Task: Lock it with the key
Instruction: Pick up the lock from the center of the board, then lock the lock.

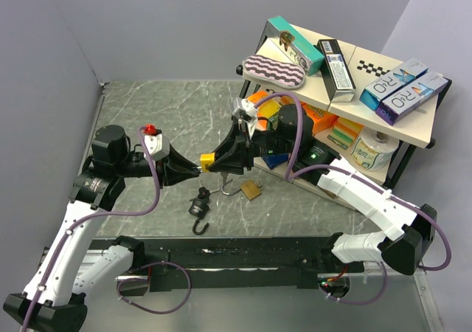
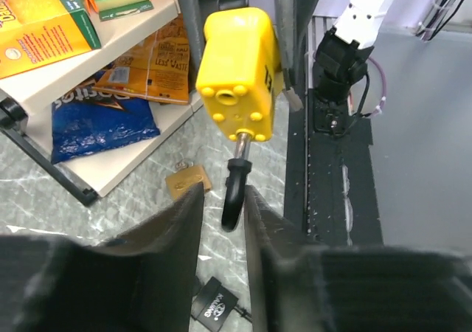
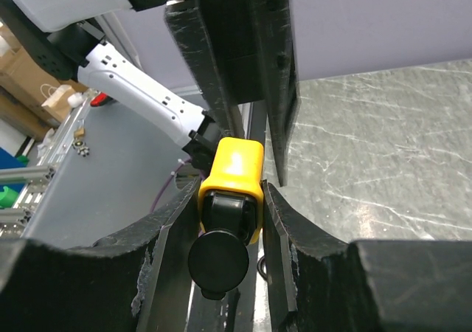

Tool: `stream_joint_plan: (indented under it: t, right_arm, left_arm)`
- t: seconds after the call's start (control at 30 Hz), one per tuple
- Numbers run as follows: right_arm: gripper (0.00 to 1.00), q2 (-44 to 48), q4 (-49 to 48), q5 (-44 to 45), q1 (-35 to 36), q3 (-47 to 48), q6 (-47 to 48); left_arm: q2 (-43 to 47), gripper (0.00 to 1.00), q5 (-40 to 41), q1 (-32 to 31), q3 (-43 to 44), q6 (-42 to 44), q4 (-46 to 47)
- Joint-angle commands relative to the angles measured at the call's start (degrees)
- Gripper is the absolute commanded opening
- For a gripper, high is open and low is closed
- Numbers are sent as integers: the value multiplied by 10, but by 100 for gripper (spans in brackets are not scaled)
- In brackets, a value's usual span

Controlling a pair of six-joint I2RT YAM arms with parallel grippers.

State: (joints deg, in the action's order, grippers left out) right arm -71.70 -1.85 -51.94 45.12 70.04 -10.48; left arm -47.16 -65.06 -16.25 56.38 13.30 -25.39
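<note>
My right gripper (image 1: 217, 162) is shut on a yellow padlock (image 1: 209, 159) and holds it above the table; in the right wrist view (image 3: 230, 199) the padlock (image 3: 234, 166) sits clamped between both fingers, with a black round part at its near end. In the left wrist view a metal shaft with the key's black head (image 2: 236, 192) sticks out of the padlock's dotted end (image 2: 237, 74). My left gripper (image 1: 198, 168) meets the padlock from the left. Its jaws (image 2: 225, 199) stand narrowly apart around the key head, with a gap showing on the left side.
A brass padlock (image 1: 251, 190) and a black lock with a hook (image 1: 199, 208) lie on the marble table below the grippers. A low shelf rack (image 1: 413, 129) with boxes, sponges and snack bags stands at the right, close behind the right arm.
</note>
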Motion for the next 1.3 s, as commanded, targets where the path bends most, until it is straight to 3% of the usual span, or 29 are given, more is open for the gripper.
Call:
stream_joint_plan:
  t: [0.0,0.03,0.07,0.2,0.3,0.33,0.37,0.4,0.83,1.17,1.27]
  right_arm:
    - [0,2,-53,-8,2,3,-9]
    - [0,1,-53,-7,2,4,-9]
    - [0,0,-50,-4,2,4,-10]
    - [0,-8,-20,16,-6,13,-27]
    - [55,-19,7,8,-23,27,-47]
    - [78,-20,16,11,-28,33,-48]
    - [92,-20,30,13,-32,36,-43]
    - [99,-19,44,13,-40,38,-37]
    - [99,27,112,1,-49,22,93]
    - [99,-4,210,-11,-14,55,238]
    - [93,-8,208,-21,-10,58,247]
  left_arm:
    - [3,17,5,-10,7,2,18]
    - [3,5,11,-11,9,2,16]
    - [3,1,13,-12,9,-6,17]
    - [5,1,24,-12,14,-84,67]
    - [-4,1,16,-12,28,-98,61]
    - [-6,1,17,-12,30,-93,42]
    - [-7,1,14,-12,33,-81,32]
    - [-10,1,13,-12,36,-74,20]
    - [-7,1,-2,-12,33,-83,10]
    - [-21,1,-12,-25,44,-83,-5]
    - [-23,1,-8,-33,48,-75,-12]
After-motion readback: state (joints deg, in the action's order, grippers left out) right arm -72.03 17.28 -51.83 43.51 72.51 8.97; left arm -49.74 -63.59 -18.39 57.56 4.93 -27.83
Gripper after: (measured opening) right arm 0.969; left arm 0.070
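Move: Just beyond the left fingertips, the yellow lock's body is about 3 cm right, 2 cm ahead and 2 cm above that hand, its black-sleeved shackle reaching back between the fingers. The right hand still grips the base end, the body's middle about 2 cm to its left, level with it. From the left hand, on the table nearly 30 cm below, the brass padlock lies roughly 14 cm right and 7 cm ahead, the black lock some 3 cm left and 2 cm ahead. Closing on the black-sleeved end of the shackle, the left fingers pinch it and then hold nearly in place, rolling about 10 degrees with their forward side down. Only then does the right hand open wide, letting go of the lock; it moves some 3.5 cm forward and sinks, then comes back and down, fingers dipping about 10 degrees, to finish 4 cm lower with open jaws either side of the base end. ##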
